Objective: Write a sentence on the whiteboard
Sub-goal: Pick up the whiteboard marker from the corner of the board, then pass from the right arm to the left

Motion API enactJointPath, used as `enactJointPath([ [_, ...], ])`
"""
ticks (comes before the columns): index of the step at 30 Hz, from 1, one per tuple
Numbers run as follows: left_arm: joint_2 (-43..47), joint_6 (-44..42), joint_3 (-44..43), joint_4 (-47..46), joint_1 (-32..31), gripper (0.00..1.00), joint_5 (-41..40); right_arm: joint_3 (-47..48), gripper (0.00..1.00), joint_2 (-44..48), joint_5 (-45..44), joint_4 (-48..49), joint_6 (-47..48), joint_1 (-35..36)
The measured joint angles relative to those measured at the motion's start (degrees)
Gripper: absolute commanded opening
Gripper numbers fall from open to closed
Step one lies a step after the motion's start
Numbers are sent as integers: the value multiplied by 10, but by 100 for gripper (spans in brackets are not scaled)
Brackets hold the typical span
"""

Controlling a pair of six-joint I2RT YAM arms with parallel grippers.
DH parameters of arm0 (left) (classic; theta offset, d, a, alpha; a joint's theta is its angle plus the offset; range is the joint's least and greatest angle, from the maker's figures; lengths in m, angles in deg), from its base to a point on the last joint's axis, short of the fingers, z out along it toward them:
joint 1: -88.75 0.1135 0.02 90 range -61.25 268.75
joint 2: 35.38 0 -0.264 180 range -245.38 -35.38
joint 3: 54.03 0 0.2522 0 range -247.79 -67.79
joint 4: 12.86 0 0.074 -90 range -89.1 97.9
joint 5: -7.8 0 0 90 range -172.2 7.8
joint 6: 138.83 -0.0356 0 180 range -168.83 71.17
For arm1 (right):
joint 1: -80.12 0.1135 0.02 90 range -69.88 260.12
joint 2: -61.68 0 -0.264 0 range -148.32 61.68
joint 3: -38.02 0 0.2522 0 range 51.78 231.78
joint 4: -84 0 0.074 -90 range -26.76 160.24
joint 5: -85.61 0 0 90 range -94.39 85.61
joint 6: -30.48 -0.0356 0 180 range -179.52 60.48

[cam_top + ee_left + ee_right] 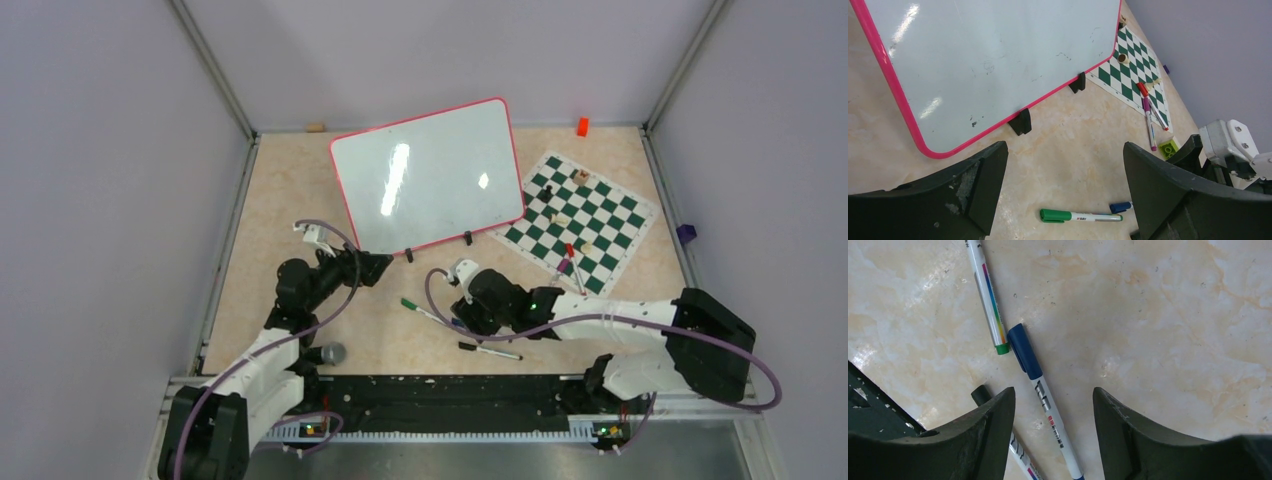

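The whiteboard (430, 175) (988, 50), red-framed with black feet, lies at the back middle; its face shows only faint specks, and no sentence is in view. My left gripper (372, 266) (1065, 150) hovers open and empty just off the board's near-left corner. A blue-capped marker (456, 323) (1045, 405) (1120, 206) lies on the table. My right gripper (465, 315) (1054, 395) is low over it and open, a finger on either side of the barrel with a gap to each.
A green-capped marker (420, 310) (1080, 216) (988, 295) and a black-capped one (490, 350) (980, 394) lie beside the blue one. The chess mat (600, 205) (1133, 75) at the right carries pieces and red and purple markers (570, 258) (1149, 120). A green brick (1169, 147) sits nearby.
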Motion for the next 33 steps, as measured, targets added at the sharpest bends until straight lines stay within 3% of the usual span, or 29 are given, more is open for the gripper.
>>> enactJointPath([
  [10,3,0,0,0,0,89,5,28,49,-68,-23,-10,-5,19],
  [19,2,1,0,-2,0,89,11,50,0,-96,-37,-25,-5,29],
  [25,-17,12,1,-31,0,89,40,48,0,-64,-52,-28,-5,29],
  [33,-45,24,6,-108,-19,88,99,23,0,83,-67,4,-18,30],
])
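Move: Just under the right hand's half-open fingers lies the blue marker, its middle about 3 cm below, 1 cm to the right and 1 cm back. From that hand, the green marker is roughly 10 cm left and 3 cm ahead; the black marker, some 5 cm back and 3 cm right; the whiteboard's nearer-right clip, about 17 cm ahead and 2 cm left. From the left hand, the blue marker lies about 17 cm right, 12 cm back and 13 cm down. Sinking about 2 cm, the right hand brings its fingers down around the blue marker and pinches the barrel just below the cap, then lifts it some 7 cm straight up, the fingers swinging up to point less steeply. Late on, the open left hand eases 3 cm right and a little back towards it, turning about 10 degrees clockwise. ##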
